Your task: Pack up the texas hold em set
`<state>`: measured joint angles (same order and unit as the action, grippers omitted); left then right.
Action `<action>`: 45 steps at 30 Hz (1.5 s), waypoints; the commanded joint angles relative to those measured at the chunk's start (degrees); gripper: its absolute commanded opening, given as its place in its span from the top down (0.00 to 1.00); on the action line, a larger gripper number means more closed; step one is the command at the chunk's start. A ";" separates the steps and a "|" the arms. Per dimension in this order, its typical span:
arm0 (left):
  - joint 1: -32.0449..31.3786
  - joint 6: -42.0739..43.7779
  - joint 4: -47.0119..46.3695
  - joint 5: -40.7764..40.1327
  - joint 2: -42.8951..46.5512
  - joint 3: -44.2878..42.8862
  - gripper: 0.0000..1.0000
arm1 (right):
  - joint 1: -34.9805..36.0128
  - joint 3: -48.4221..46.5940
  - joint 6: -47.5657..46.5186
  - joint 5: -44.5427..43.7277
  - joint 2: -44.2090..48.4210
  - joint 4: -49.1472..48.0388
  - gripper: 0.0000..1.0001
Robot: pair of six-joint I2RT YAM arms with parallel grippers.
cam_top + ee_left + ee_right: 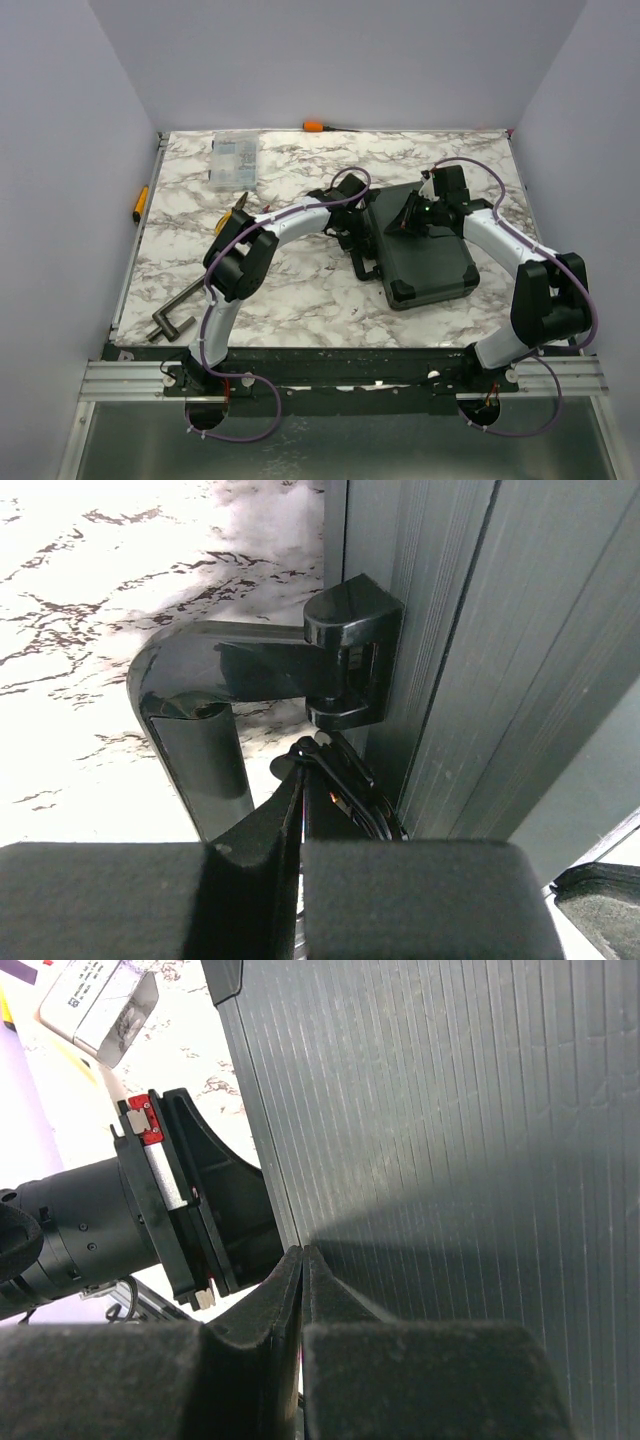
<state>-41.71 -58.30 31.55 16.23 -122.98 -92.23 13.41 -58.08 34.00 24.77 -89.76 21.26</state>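
Observation:
The black hard case (425,255) lies closed on the marble table, right of centre. Its chips, cards, discs and dice are hidden. My left gripper (350,235) is at the case's left side, by the handle (195,730). Its fingers are shut, with the tips (300,772) against a latch (345,780) just below the handle mount (350,645). My right gripper (410,222) is shut and empty. Its tips (303,1253) press on the ribbed lid (450,1110) near its left edge. The left gripper also shows in the right wrist view (170,1210).
A clear plastic parts box (232,160) lies at the back left and also shows in the right wrist view (100,1005). An orange-handled screwdriver (320,126) lies at the back edge. Yellow-handled pliers (232,218) and a metal tool (172,315) lie left of the left arm.

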 commanded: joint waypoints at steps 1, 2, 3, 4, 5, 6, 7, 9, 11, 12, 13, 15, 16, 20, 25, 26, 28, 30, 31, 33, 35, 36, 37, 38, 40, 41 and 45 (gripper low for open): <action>-3.28 -1.22 -1.73 -5.73 -5.55 3.04 1.00 | 0.35 4.54 -4.42 -12.28 -6.60 16.09 0.95; -3.46 -0.62 -2.16 -6.44 -4.32 3.91 1.00 | 0.38 4.13 -4.15 -12.38 -6.33 16.30 0.95; -3.57 0.15 -2.69 -7.39 -2.81 4.80 1.00 | 0.36 3.85 -3.99 -12.51 -5.97 16.56 0.95; -3.55 0.96 -3.31 -8.17 -1.46 5.80 1.00 | 0.39 3.61 -3.71 -12.56 -5.56 16.77 0.95; -3.57 1.60 -3.85 -8.82 0.20 6.54 1.00 | 0.38 3.33 -3.40 -12.64 -4.97 16.93 0.95; -3.60 2.31 -4.16 -9.51 1.49 7.23 0.96 | 0.37 3.02 -3.20 -12.75 -4.38 17.10 0.95; -3.54 3.05 -4.46 -9.84 2.92 7.60 0.92 | 0.38 2.65 -3.00 -12.86 -3.71 17.27 0.95; -3.50 4.84 -4.48 -10.79 5.63 7.87 0.85 | 0.39 1.49 -2.80 -13.25 -2.54 17.65 0.95; -3.41 6.35 -4.48 -11.89 8.54 8.09 0.83 | 0.37 -0.05 -2.71 -13.47 -1.38 18.13 0.95; -3.40 7.04 -4.39 -12.24 9.89 8.26 0.82 | 0.39 -0.77 -2.58 -13.57 -0.82 18.46 0.95; -3.31 7.81 -4.42 -12.58 11.69 8.40 0.81 | 0.38 -1.80 -2.42 -13.63 -0.33 18.91 0.95; -3.41 8.96 -3.92 -13.37 15.05 8.68 0.80 | 0.34 -3.74 -2.21 -13.69 0.46 19.69 0.95; -3.32 9.36 -3.53 -13.77 17.04 8.98 0.79 | 0.34 -4.85 -2.04 -13.53 0.98 20.06 0.95; -3.29 11.25 -1.75 -15.78 24.81 10.27 0.78 | 0.32 -9.72 -1.83 -12.82 2.59 21.84 0.95; -3.42 14.05 -1.05 -18.91 35.01 13.46 0.70 | 0.34 -15.43 -2.09 -10.79 5.19 22.69 0.95; -3.44 14.69 -1.16 -19.62 37.05 14.48 0.68 | 0.39 -16.29 -2.09 -10.43 5.76 22.62 0.95; -3.47 15.92 -1.23 -21.03 41.51 16.21 0.64 | 0.37 -17.70 -2.24 -9.13 7.43 21.72 0.95; -3.50 17.24 -1.22 -22.39 45.69 18.22 0.61 | 0.39 -19.01 -2.43 -7.27 8.83 20.90 0.94; -3.54 17.68 -1.23 -23.03 47.90 19.05 0.59 | 0.36 -19.73 -2.68 -6.44 9.38 20.57 0.94; -3.45 19.08 -1.25 -23.98 51.85 20.80 0.56 | 0.38 -21.01 -2.80 -5.27 10.42 20.40 0.91; -3.40 20.20 -1.06 -24.44 55.38 22.43 0.53 | 0.34 -22.11 -3.03 -4.29 11.31 20.33 0.85; -3.42 20.62 -0.89 -24.49 57.24 23.24 0.52 | 0.32 -22.54 -2.99 -3.87 11.62 20.30 0.83; -3.45 21.14 -0.72 -24.50 58.78 23.90 0.51 | 0.31 -23.01 -3.06 -3.52 12.01 20.23 0.80; -3.46 21.53 -0.50 -24.56 60.57 24.70 0.50 | 0.37 -23.39 -3.15 -3.01 12.29 20.14 0.77; -3.41 22.29 -0.26 -24.87 64.03 26.44 0.48 | 0.34 -23.94 -3.25 -2.08 13.17 20.02 0.71; -3.43 22.56 -0.24 -25.10 65.72 27.47 0.48 | 0.38 -24.16 -3.36 -1.62 13.72 19.78 0.70; -3.42 24.64 0.00 -25.28 73.06 31.09 0.39 | 0.34 -24.79 -4.14 -0.36 16.17 18.88 0.60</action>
<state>-45.01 -37.30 30.22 -7.18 -55.77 -64.34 13.87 -80.66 31.35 21.26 -76.36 41.23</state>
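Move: At the left hand's shut fingertips is the latch of the poker case, about 1 cm to the right, 1 cm ahead and level in height. The handle's grip lies about 3 cm left of the hand; the case's middle is some 12 cm to its right and 1 cm ahead. The right hand is over the lid: the case's middle lies about 4 cm right, 4 cm back and 3 cm below it, the latch 8 cm left, 6 cm back and 3 cm below. Coming free of the latch, the left hand first dips and edges back a couple of centimetres, then climbs some 26 cm while swinging left and a little back, away from the case; its fingers tilt up about 50 degrees and open halfway. The right hand comes off the lid, drifts slightly right, then rises about 18 cm, tips tilting up and opening partly. ##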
